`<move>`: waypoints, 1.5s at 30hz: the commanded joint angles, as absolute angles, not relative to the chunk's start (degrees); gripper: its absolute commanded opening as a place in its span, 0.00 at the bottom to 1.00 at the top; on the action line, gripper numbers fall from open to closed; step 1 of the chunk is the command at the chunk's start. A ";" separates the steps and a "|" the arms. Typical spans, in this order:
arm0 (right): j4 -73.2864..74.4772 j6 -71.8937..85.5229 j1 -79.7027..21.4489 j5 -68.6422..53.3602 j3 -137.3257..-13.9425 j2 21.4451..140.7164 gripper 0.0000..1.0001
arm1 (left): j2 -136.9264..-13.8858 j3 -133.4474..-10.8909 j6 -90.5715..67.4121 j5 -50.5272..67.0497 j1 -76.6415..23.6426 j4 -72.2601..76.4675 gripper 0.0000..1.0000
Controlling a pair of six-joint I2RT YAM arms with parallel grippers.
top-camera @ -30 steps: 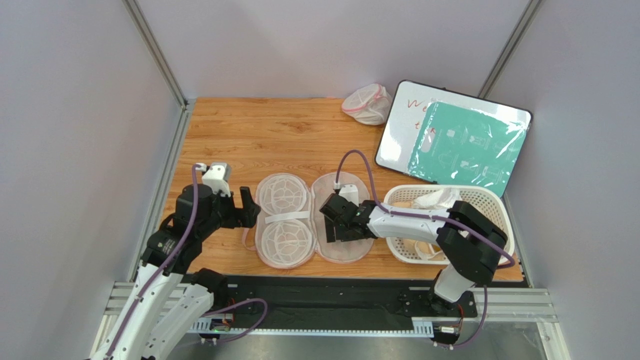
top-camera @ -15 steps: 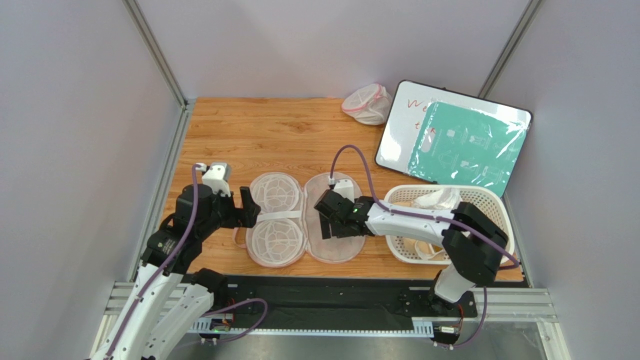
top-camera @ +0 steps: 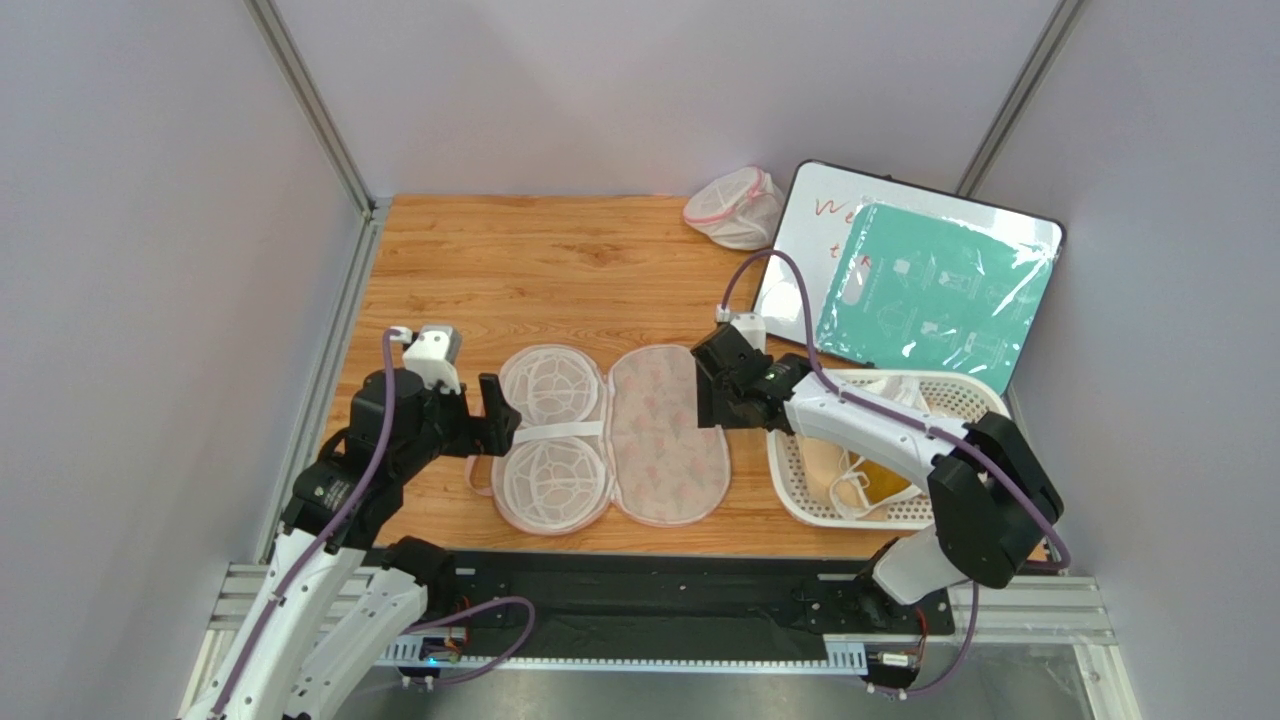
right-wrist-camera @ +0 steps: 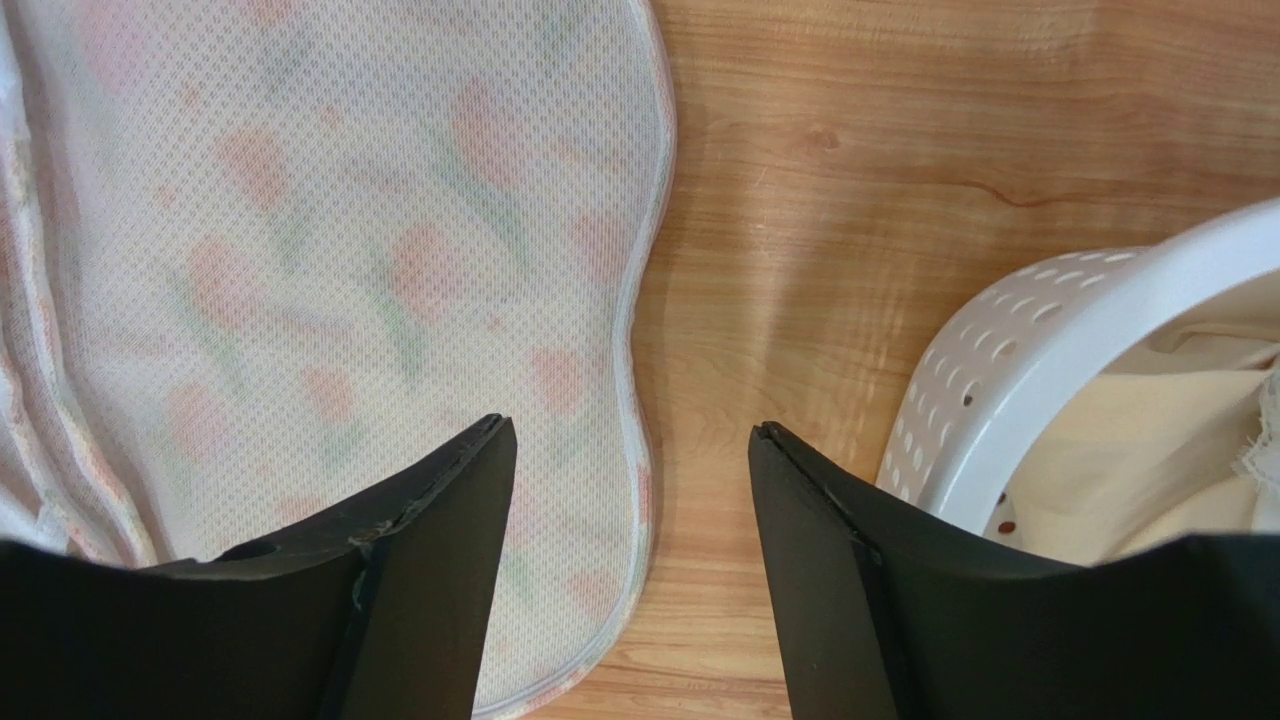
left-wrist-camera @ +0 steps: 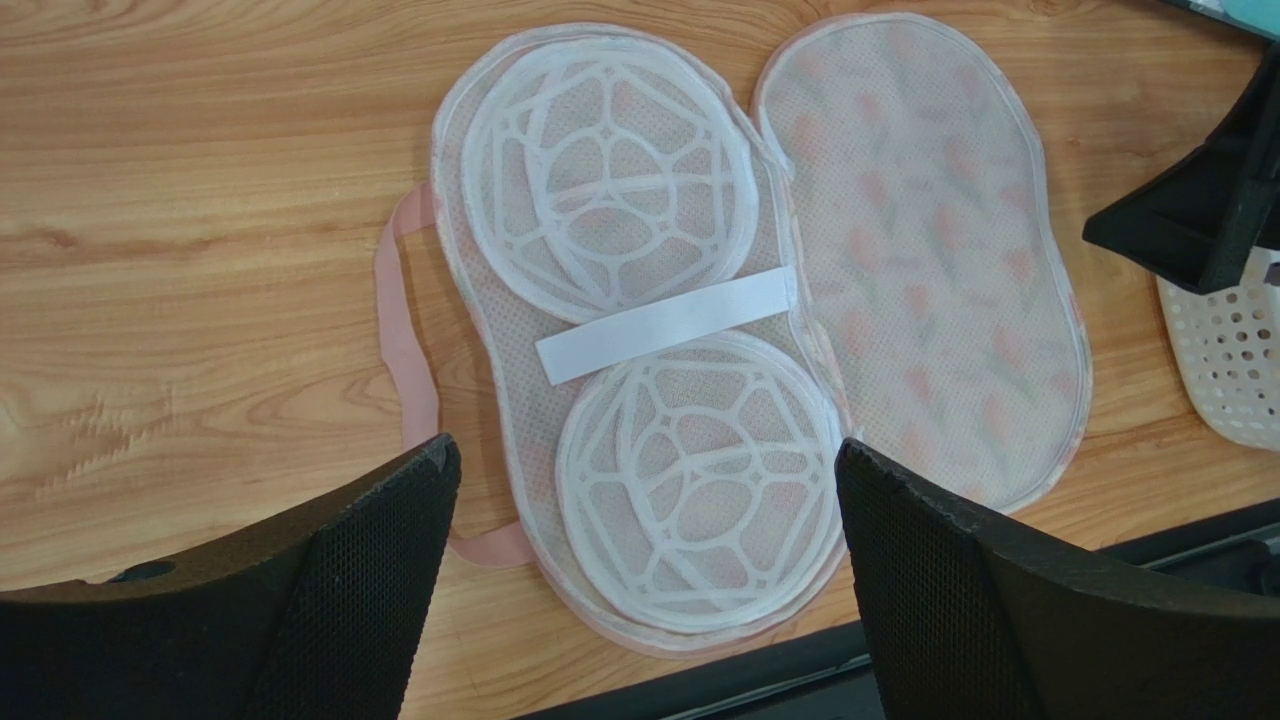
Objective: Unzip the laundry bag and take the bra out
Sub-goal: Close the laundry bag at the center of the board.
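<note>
The laundry bag lies unzipped and spread flat in two halves. Its left half shows two white lattice domes and a white strap, and its right half is cream mesh with pink print. My left gripper hovers open at the bag's left edge, and in its wrist view nothing sits between the jaws. My right gripper is open and empty over the bag's right edge. A beige strapped garment, apparently the bra, lies in the white basket.
The basket stands just right of my right gripper. A whiteboard with a green sheet leans at the back right. A small white mesh pouch sits at the back. A black rail runs along the table's near edge.
My right gripper has moved from over the bag's right half up and right to its right edge, with jaws somewhat narrower. The bag slid slightly left. The left arm stayed still.
</note>
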State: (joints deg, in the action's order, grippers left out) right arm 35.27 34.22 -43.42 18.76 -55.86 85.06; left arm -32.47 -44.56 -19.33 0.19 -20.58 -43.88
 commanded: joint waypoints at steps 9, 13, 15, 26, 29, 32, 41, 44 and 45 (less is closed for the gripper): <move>26.63 29.36 -40.78 11.87 -56.78 94.12 0.55 | -32.43 -44.39 -18.28 1.14 -20.21 -42.36 0.99; 26.63 29.79 -40.61 11.95 -57.30 97.02 0.52 | -32.43 -44.47 -18.37 1.23 -20.30 -42.28 1.00; 26.63 29.97 -40.52 12.22 -57.13 97.38 0.51 | -32.34 -44.39 -18.37 1.23 -20.22 -42.28 0.99; 27.59 29.09 -40.43 12.13 -57.30 98.35 0.04 | -32.52 -44.30 -18.19 1.41 -20.30 -42.28 1.00; 30.58 27.78 -40.34 13.53 -58.71 96.95 0.00 | -32.52 -44.30 -18.19 1.49 -20.30 -42.28 1.00; 34.97 26.55 -40.34 15.81 -61.33 94.23 0.00 | -32.43 -44.30 -18.28 1.58 -20.21 -42.19 0.99; 46.75 23.03 -37.80 20.21 -67.59 84.56 0.00 | -32.17 -44.38 -18.28 1.84 -20.22 -42.27 1.00; 49.39 21.89 -36.48 21.00 -68.81 81.92 0.00 | -32.08 -44.38 -18.19 1.93 -20.21 -42.19 0.99; 49.92 21.62 -35.78 21.09 -69.34 80.70 0.00 | -32.17 -44.38 -18.19 1.93 -20.21 -42.19 0.99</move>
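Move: The right edge of the open bag's plain flap lies almost straight under the right hand, about 6 cm down and roughly 1 cm ahead and 1 cm left. The flap's middle is some 6 cm left of the right hand and 2 cm back; the cup half lies about 19 cm left and 3 cm back. The basket's middle is roughly 20 cm right and 4 cm back. From the left hand, that edge is some 27 cm right, 4 cm ahead and 19 cm down. Lower the right gripper about 5.5 cm onto the flap's right edge, tipping the fingers slightly back towards vertical, and shut them fully so the tips pinch the fabric. Keep that pinch and raise the edge some 10 cm, carrying it about 4 cm right towards the basket and slightly forward. ##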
